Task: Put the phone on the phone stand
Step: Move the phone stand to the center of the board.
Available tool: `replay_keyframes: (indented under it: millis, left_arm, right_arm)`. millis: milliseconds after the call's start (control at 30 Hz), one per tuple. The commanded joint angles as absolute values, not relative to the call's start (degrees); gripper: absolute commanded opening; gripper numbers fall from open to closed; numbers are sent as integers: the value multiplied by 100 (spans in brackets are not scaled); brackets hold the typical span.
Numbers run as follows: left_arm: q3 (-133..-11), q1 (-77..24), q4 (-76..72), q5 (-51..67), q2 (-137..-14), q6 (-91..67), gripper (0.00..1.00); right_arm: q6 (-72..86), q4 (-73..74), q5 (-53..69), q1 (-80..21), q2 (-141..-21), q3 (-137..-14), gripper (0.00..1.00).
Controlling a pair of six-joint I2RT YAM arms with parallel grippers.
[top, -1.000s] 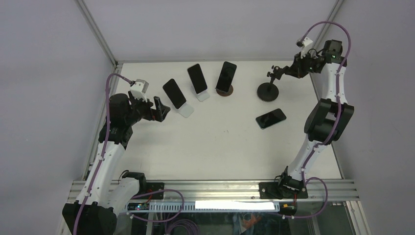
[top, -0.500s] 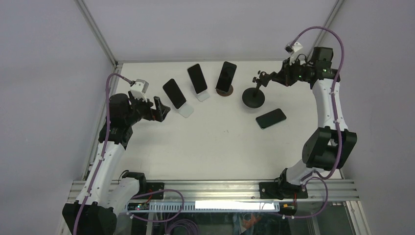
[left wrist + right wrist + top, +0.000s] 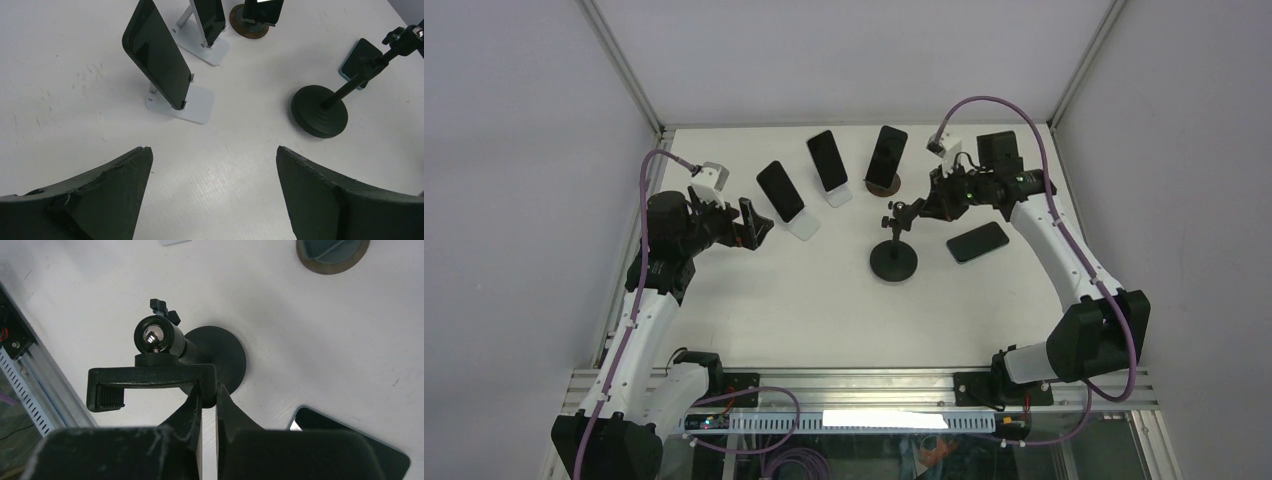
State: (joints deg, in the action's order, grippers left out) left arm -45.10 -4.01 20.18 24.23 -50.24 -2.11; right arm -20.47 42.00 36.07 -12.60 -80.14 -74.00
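Note:
The black phone stand (image 3: pixel 893 258) has a round base, a thin pole and a clamp bracket on top. It is near the table's middle, left of the phone (image 3: pixel 977 241), a dark slab lying flat. My right gripper (image 3: pixel 921 211) is shut on the bracket's end (image 3: pixel 209 385). The round base (image 3: pixel 220 357) shows below the bracket, and I cannot tell whether it touches the table. A corner of the phone (image 3: pixel 350 445) shows at the lower right of the right wrist view. My left gripper (image 3: pixel 754 222) is open and empty at the left, its fingertips (image 3: pixel 135 165) wide apart over bare table.
Three other phones lean on stands along the back: two on white stands (image 3: pixel 781 192) (image 3: pixel 828 160) and one on a brown round base (image 3: pixel 886 157). The nearest of them (image 3: pixel 157 55) is just ahead of my left gripper. The metal front rail (image 3: pixel 30 385) runs along the near edge.
My right arm has swung from the far right corner toward the table's middle, carrying the black stand past the flat phone. The left arm has not moved.

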Motion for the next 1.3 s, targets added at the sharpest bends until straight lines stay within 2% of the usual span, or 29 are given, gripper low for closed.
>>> replay_keyframes:
  millis: [0,500,733,1000,1267]
  left_arm:
    - [-4516,-335,1905,2573,-4984,-176,98]
    - [-4518,-334,1896,2624,-5020,-193,98]
    - [-4518,-334,1890,2630,-5013,-195,98]
    - [-4518,-334,1891,2647,-5009,-202,98]
    - [-4509,-340,1890,2665,-5011,-210,98]
  right_arm:
    - [-1580,3646,3696,-1361,-7626,-7374,0]
    - [-1444,3343,4143,-1468,-7558,-6804,1]
    - [-1534,3333,4321,-1485,-7520,-6592,9]
    - [-2001,3704,4821,-1485,-7411,-6422,26]
    - [-2512,4092,5199,-1481,-7325,-6328,38]
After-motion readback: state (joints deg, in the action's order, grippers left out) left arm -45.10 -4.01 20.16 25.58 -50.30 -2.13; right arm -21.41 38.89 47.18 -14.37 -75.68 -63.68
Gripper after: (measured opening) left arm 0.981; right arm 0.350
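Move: The right hand holds the black phone stand by its clamp; its spot on the board is about 20 cm below, 5 cm left and 2 cm back. The loose phone lies some 15 cm right and 4 cm ahead, and the phone on the round-based stand is about 19 cm ahead, 7 cm left. From the idle left hand, the spot is roughly 28 cm right, level, 20 cm below. The right hand lowers the stand about 2 cm, easing back, then opens partway and backs off some 3 cm. ##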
